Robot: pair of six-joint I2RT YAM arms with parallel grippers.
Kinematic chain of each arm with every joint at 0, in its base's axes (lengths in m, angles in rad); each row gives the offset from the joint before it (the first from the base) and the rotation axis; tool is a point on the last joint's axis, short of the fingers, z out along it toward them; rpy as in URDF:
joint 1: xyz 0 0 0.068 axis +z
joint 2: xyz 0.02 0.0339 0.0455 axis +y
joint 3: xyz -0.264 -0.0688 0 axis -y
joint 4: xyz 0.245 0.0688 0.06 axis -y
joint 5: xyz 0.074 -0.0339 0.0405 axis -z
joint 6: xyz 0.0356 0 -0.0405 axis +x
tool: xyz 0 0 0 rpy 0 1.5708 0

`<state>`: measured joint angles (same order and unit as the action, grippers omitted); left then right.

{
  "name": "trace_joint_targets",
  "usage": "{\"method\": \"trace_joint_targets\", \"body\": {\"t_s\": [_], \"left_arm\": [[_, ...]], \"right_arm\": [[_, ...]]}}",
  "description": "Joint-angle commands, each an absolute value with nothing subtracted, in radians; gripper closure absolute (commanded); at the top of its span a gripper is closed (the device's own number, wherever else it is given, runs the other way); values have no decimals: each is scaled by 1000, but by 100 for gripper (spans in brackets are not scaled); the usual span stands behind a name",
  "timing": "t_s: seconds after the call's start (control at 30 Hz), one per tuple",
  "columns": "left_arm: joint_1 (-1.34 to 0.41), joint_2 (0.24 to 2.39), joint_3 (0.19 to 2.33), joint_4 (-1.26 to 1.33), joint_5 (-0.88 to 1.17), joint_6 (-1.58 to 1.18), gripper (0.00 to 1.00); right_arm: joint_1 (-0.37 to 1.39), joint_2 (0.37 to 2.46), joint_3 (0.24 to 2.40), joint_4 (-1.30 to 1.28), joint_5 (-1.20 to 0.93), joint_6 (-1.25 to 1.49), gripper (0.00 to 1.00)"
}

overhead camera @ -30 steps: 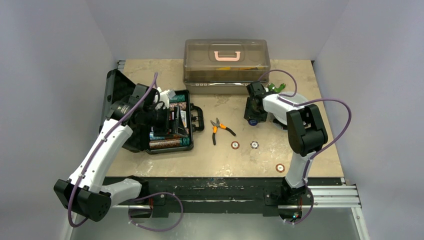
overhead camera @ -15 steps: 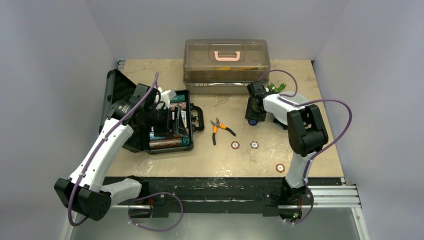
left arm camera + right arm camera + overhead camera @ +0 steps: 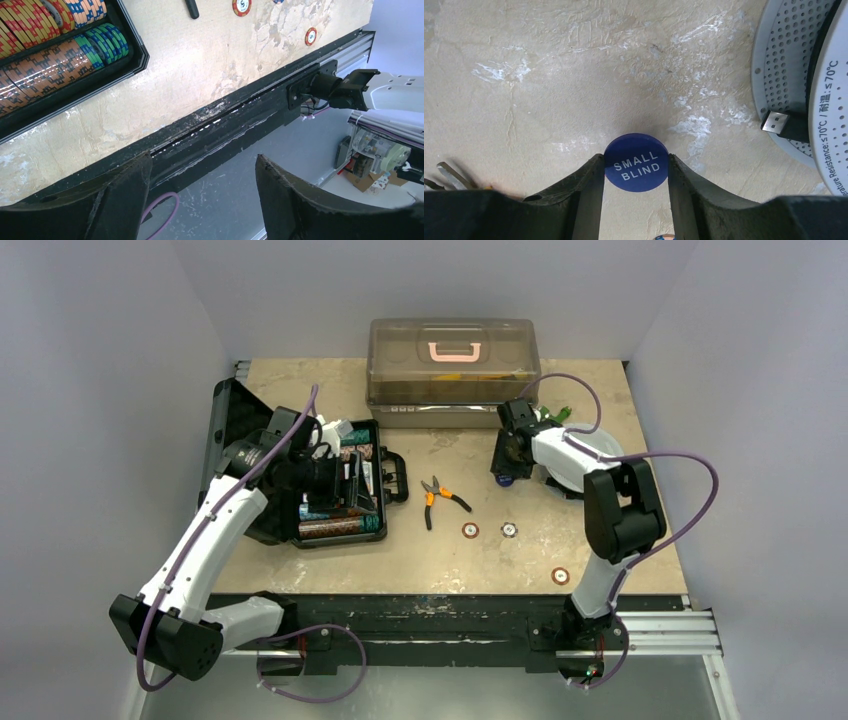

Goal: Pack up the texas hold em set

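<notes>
The texas hold em set's black case [image 3: 340, 537] lies open at the left, with rows of chips [image 3: 50, 55] in its tray. My left gripper [image 3: 350, 485] hovers over the case, open, with nothing between its fingers [image 3: 202, 165]. My right gripper [image 3: 505, 475] is right of centre, in front of the brown box. In the right wrist view its fingertips [image 3: 635, 159] press both sides of a round blue "SMALL BLIND" chip [image 3: 636, 167], which casts a shadow on the table. Three loose chips lie on the table [image 3: 470, 530] [image 3: 509, 530] [image 3: 560, 576].
A translucent brown box [image 3: 453, 370] with a pink handle stands at the back. Orange-handled pliers [image 3: 440, 498] lie between the case and the loose chips. A white perforated round device [image 3: 794, 75] with a USB plug [image 3: 776, 121] sits just right of my right gripper.
My right gripper's jaws have closed in onto the blue chip, and the right arm's elbow has shifted slightly right. The left arm has not moved.
</notes>
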<state>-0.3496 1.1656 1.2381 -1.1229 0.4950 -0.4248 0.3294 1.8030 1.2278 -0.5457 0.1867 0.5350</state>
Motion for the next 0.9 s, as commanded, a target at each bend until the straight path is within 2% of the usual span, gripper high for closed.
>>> {"method": "trace_joint_targets", "body": {"t_s": [0.0,0.43,0.87], "left_arm": [[-354,1165,1275,-1101,511,-410,27],[-353,1120,1359,-1185,335,-420,27],[-353,1031,1492,-1232,222,-469,27]], "right_arm": [[355,1752,1238,-549,169,541,64],[585,1795,1470,-601,175,570,64],[854,2098,1923,-682,108,568,64]]}}
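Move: I already hold the small blind button, about 3 cm clear of the table, in my right hand. The white card deck in the open case lies about 37 cm to that hand's left and 1 cm ahead, nearly level in height. On the way, the pliers lie 17 cm left and 3 cm back, and the case handle 27 cm left and 3 cm ahead. From my left hand, the deck is some 18 cm ahead, 2 cm left and 19 cm below. I sweep my right hand about 26 cm to the left towards the open case, lifting it some 10 cm on the way over the pliers, turning nearly 30 degrees counter-clockwise and keeping the small blind button pinched. Shortly after, my open, empty left hand rises about 6 cm and drifts left, making room. ##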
